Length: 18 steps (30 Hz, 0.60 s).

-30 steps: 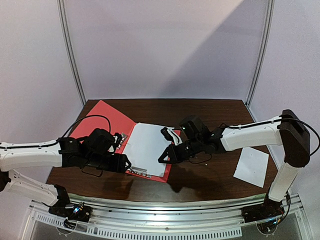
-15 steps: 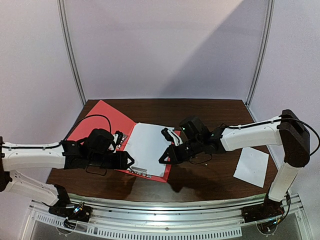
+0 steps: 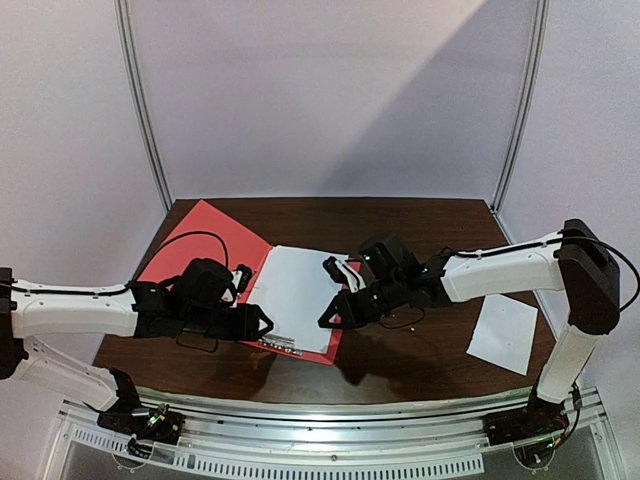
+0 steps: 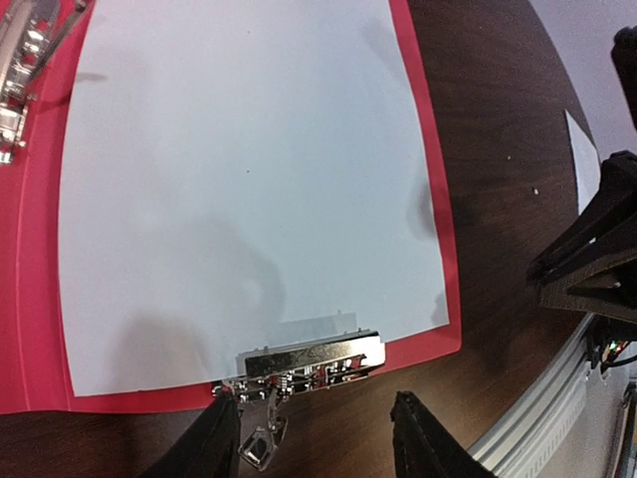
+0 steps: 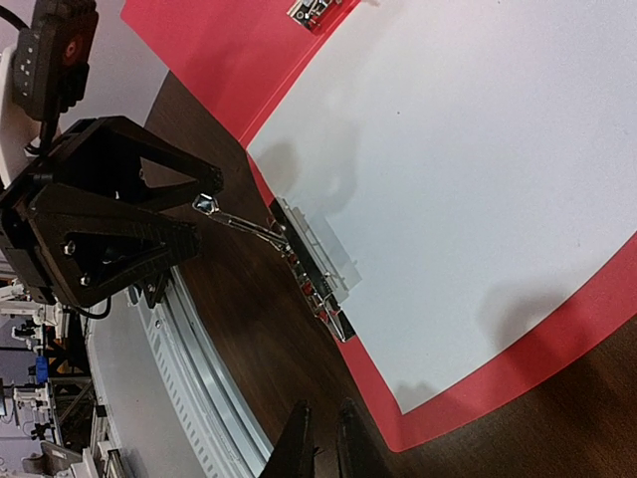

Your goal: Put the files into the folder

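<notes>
The red folder (image 3: 195,240) lies open on the table, and the large white file (image 3: 295,285) rests flat on its right half. A metal clip (image 4: 309,363) at the folder's near edge sits over that sheet's edge. Its thin lever (image 4: 261,438) sticks out toward me. My left gripper (image 4: 314,443) is open just in front of the clip, with the lever beside its left finger (image 4: 214,443). My right gripper (image 5: 320,448) is shut on nothing and hovers over the table by the folder's near right corner. The small white file (image 3: 503,333) lies far right.
A second metal fastener (image 4: 20,80) sits along the folder's central fold. The table's front rail (image 5: 199,368) runs close below both grippers. Bare dark wood (image 3: 420,350) lies between the folder and the small sheet.
My left gripper has slid right along the folder's near edge to the clip, and its jaws have narrowed a little. The right arm has hardly moved.
</notes>
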Tool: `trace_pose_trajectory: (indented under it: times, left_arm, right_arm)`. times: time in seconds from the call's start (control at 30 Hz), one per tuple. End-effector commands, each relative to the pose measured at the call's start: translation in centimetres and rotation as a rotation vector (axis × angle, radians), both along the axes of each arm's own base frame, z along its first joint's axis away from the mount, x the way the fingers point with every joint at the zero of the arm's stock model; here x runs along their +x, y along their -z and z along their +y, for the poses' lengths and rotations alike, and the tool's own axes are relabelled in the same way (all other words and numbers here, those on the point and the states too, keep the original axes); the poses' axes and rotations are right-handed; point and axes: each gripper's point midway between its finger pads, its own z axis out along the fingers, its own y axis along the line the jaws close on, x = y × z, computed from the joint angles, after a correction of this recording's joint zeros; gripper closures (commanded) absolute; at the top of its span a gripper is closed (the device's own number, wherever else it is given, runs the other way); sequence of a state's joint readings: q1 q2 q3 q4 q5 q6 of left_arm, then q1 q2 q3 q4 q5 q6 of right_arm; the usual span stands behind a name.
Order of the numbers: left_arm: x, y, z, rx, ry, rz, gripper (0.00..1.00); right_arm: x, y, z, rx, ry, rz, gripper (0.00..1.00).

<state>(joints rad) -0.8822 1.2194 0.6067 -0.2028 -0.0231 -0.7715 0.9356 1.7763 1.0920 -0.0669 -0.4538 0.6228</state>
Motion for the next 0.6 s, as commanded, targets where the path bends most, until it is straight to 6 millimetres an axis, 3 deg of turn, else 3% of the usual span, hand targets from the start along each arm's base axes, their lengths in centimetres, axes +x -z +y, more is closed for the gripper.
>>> trace_pose_trajectory:
  times: [0.0, 0.43, 0.57]
  left_arm:
    - [0.1, -0.9, -1.4, -0.059, 0.037, -0.003, 0.48]
    - [-0.7, -2.2, -6.9, -0.139, 0.143, 0.012, 0.49]
    - [0.0, -3.4, -6.9, -0.108, 0.132, -0.025, 0.49]
  right_arm:
    - [-0.1, 1.5, -0.5, -0.043, 0.004, 0.014, 0.92]
    - [0.2, 1.4, -2.0, -0.089, 0.042, -0.023, 0.92]
    - [-0.1, 1.0, -2.5, -0.093, 0.039, -0.035, 0.92]
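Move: The raised lever of the near clip stands just below my left fingertips, about 1 cm ahead and 1 cm to the right, some 3 cm down and close to the front finger. The clip itself is about 3 cm to the right of this hand and 7 cm below; the far clip is roughly 17 cm ahead and 5 cm left. From my closed right hand the lever is some 11 cm to the left and 5 cm lower, the paper corner about 2 cm ahead, 1 cm right and 9 cm below. With my left fingers kept half open, I sweep the near clip's lever over to the right with the front finger, going about 6 cm right, slowly at first and then faster, rising a little towards the end while the wrist turns slightly clockwise. My right hand, still shut, starts down a little late, sinking and drifting right about 1.5 cm each towards the folder's margin by the paper corner. ##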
